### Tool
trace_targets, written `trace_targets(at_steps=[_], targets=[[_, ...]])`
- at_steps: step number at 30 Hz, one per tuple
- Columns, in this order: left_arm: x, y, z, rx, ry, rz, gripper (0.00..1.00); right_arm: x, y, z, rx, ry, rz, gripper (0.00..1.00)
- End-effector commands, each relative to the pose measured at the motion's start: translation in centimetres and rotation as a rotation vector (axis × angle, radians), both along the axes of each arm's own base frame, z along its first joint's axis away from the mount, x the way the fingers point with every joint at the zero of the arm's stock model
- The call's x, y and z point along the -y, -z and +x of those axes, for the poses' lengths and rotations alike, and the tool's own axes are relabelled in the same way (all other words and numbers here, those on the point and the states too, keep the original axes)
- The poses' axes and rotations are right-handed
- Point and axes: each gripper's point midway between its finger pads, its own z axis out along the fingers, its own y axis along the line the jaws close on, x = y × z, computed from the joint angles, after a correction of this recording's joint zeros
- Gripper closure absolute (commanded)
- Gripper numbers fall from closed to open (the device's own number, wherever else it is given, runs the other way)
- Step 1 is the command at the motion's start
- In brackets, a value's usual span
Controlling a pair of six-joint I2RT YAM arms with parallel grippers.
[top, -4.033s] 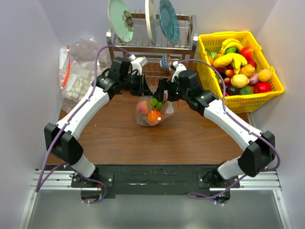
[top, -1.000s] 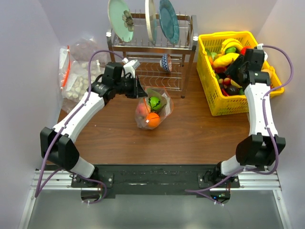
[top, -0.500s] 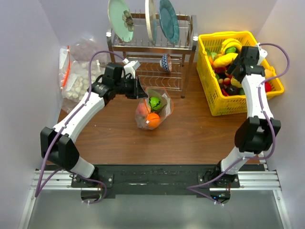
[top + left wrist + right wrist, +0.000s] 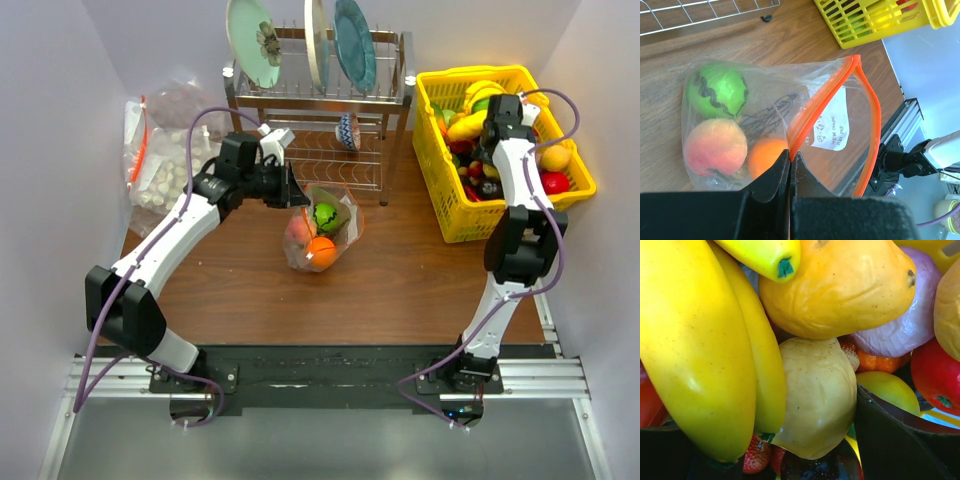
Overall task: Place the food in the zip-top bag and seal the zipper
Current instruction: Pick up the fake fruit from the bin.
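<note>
The clear zip-top bag (image 4: pixel 336 232) lies mid-table with a green round fruit (image 4: pixel 325 213), an orange (image 4: pixel 321 250) and a peach-like fruit (image 4: pixel 299 232) inside. My left gripper (image 4: pixel 297 190) is shut on the orange-red zipper (image 4: pixel 815 100) at the mouth's near corner. The mouth gapes, its two strips apart. The left wrist view shows the pinch (image 4: pixel 790 152) beside the orange (image 4: pixel 767 155). My right gripper (image 4: pixel 493 148) is down in the yellow basket. Its fingers (image 4: pixel 890 440) stand wide apart around a pale yellow fruit (image 4: pixel 817 395) next to bananas (image 4: pixel 695 350).
The yellow basket (image 4: pixel 470 230) of toy fruit stands at the back right. A metal dish rack (image 4: pixel 320 100) with plates stands at the back, close behind the bag. Clear bags of white lumps (image 4: pixel 160 150) lie at the back left.
Four seconds ago the right gripper was at the bag's mouth. Over the last second it swung leftward over the basket and dipped among the fruit. The left gripper and bag stayed put.
</note>
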Motion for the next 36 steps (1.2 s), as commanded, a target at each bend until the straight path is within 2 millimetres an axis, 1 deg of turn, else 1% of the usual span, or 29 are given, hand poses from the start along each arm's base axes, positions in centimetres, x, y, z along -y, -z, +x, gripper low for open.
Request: trace_targets(at_steps=[1,2,4,5,6,7,9,10,11,12,13,14,15,16,17,19,21,24,25,26,27,28,30,31,33,34,36], targets=[[0.1,-0.7,0.2,0.052,0.021,-0.011,1.00,0.3,-4.3,-0.8,0.111,0.013,-0.023,0.42],[0.1,-0.8,0.1,0.052,0.020,-0.012,1.00,0.0,-5.0,-1.1,0.133,0.002,-0.013,0.45],[0.0,-0.9,0.1,0.056,0.019,-0.010,1.00,-1.2,-6.7,-2.2,0.191,-0.043,0.018,0.46],[0.0,-0.9,0.1,0.054,0.015,-0.010,1.00,-1.7,-7.1,-2.6,0.208,-0.054,0.035,0.46],[0.0,-0.9,0.1,0.054,0.016,-0.008,1.00,-2.5,-6.6,-2.9,0.208,-0.090,0.067,0.46],[-0.1,-0.8,0.2,0.053,0.012,-0.006,1.00,-3.0,-8.4,-3.7,0.251,-0.110,0.073,0.46],[-0.1,-0.9,0.1,0.052,0.010,-0.005,1.00,-4.1,-8.5,-4.8,0.260,-0.146,0.105,0.46],[-0.1,-0.9,0.1,0.051,0.012,-0.004,1.00,-5.0,-9.8,-5.3,0.296,-0.190,0.128,0.46],[-0.2,-0.8,0.1,0.052,0.012,-0.002,1.00,-5.5,-10.3,-5.8,0.310,-0.213,0.140,0.45],[-0.2,-0.8,0.1,0.051,0.012,-0.001,1.00,-6.1,-10.3,-6.2,0.317,-0.238,0.155,0.45],[-0.2,-0.9,0.1,0.052,0.011,0.000,1.00,-6.6,-10.6,-6.5,0.330,-0.257,0.166,0.45],[-0.2,-0.9,0.1,0.052,0.011,0.003,1.00,-7.4,-12.0,-7.3,0.373,-0.288,0.186,0.45],[-0.2,-0.9,0.1,0.053,0.007,0.005,1.00,-7.8,-12.1,-7.6,0.387,-0.301,0.198,0.45],[-0.3,-0.8,0.2,0.050,0.006,0.007,1.00,-8.1,-12.7,-7.9,0.408,-0.313,0.205,0.45],[-0.3,-0.8,0.2,0.049,0.006,0.010,1.00,-9.0,-13.6,-8.3,0.436,-0.339,0.233,0.45],[-0.3,-0.9,0.3,0.052,0.002,0.012,1.00,-10.4,-14.2,-8.5,0.461,-0.392,0.283,0.46],[-0.4,-0.8,0.3,0.051,0.001,0.013,1.00,-13.4,-15.1,-8.8,0.503,-0.498,0.385,0.49],[-0.4,-0.9,0.4,0.050,-0.003,0.014,1.00,-18.0,-15.9,-9.2,0.551,-0.638,0.486,0.49],[-0.3,-0.9,0.3,0.050,-0.002,0.012,1.00,-20.4,-16.1,-9.5,0.546,-0.703,0.504,0.49],[-0.3,-0.9,0.5,0.048,-0.007,0.012,1.00,-22.0,-16.1,-9.9,0.541,-0.746,0.513,0.49],[-0.4,-1.0,0.4,0.046,-0.011,0.012,1.00,-23.7,-16.3,-10.4,0.544,-0.804,0.531,0.49],[-0.4,-0.9,0.5,0.043,-0.015,0.015,1.00,-26.1,-16.3,-11.1,0.535,-0.875,0.560,0.49],[-0.5,-1.2,0.6,0.047,-0.019,0.016,1.00,-28.4,-16.2,-12.0,0.542,-0.954,0.585,0.50],[-0.5,-1.1,0.6,0.045,-0.021,0.019,1.00,-30.5,-16.5,-13.1,0.540,-1.025,0.611,0.50],[-0.5,-0.9,0.6,0.038,-0.022,0.027,1.00,-32.8,-16.6,-14.2,0.547,-1.111,0.631,0.50],[-0.6,-0.9,0.6,0.036,-0.024,0.031,1.00,-35.1,-16.7,-15.6,0.532,-1.207,0.648,0.50],[-0.6,-0.8,0.8,0.029,-0.025,0.040,1.00,-37.0,-16.1,-16.8,0.493,-1.278,0.644,0.50]])
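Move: The right hand already has the yellow pear between its fingers in the bin. The open bag, its rim held by the left hand, lies about 45 cm to the right hand's left, 16 back and slightly lower. The bin's left rim is some 17 cm left and 5 ahead; the orange mango sits about 6 cm ahead and 5 right. From the left hand, the bag's middle is some 5 cm right, level fore-and-aft, and 8 below. The right hand lifts its gripped pear back, then swings some 33 cm left towards the bag, turning counter-clockwise. ##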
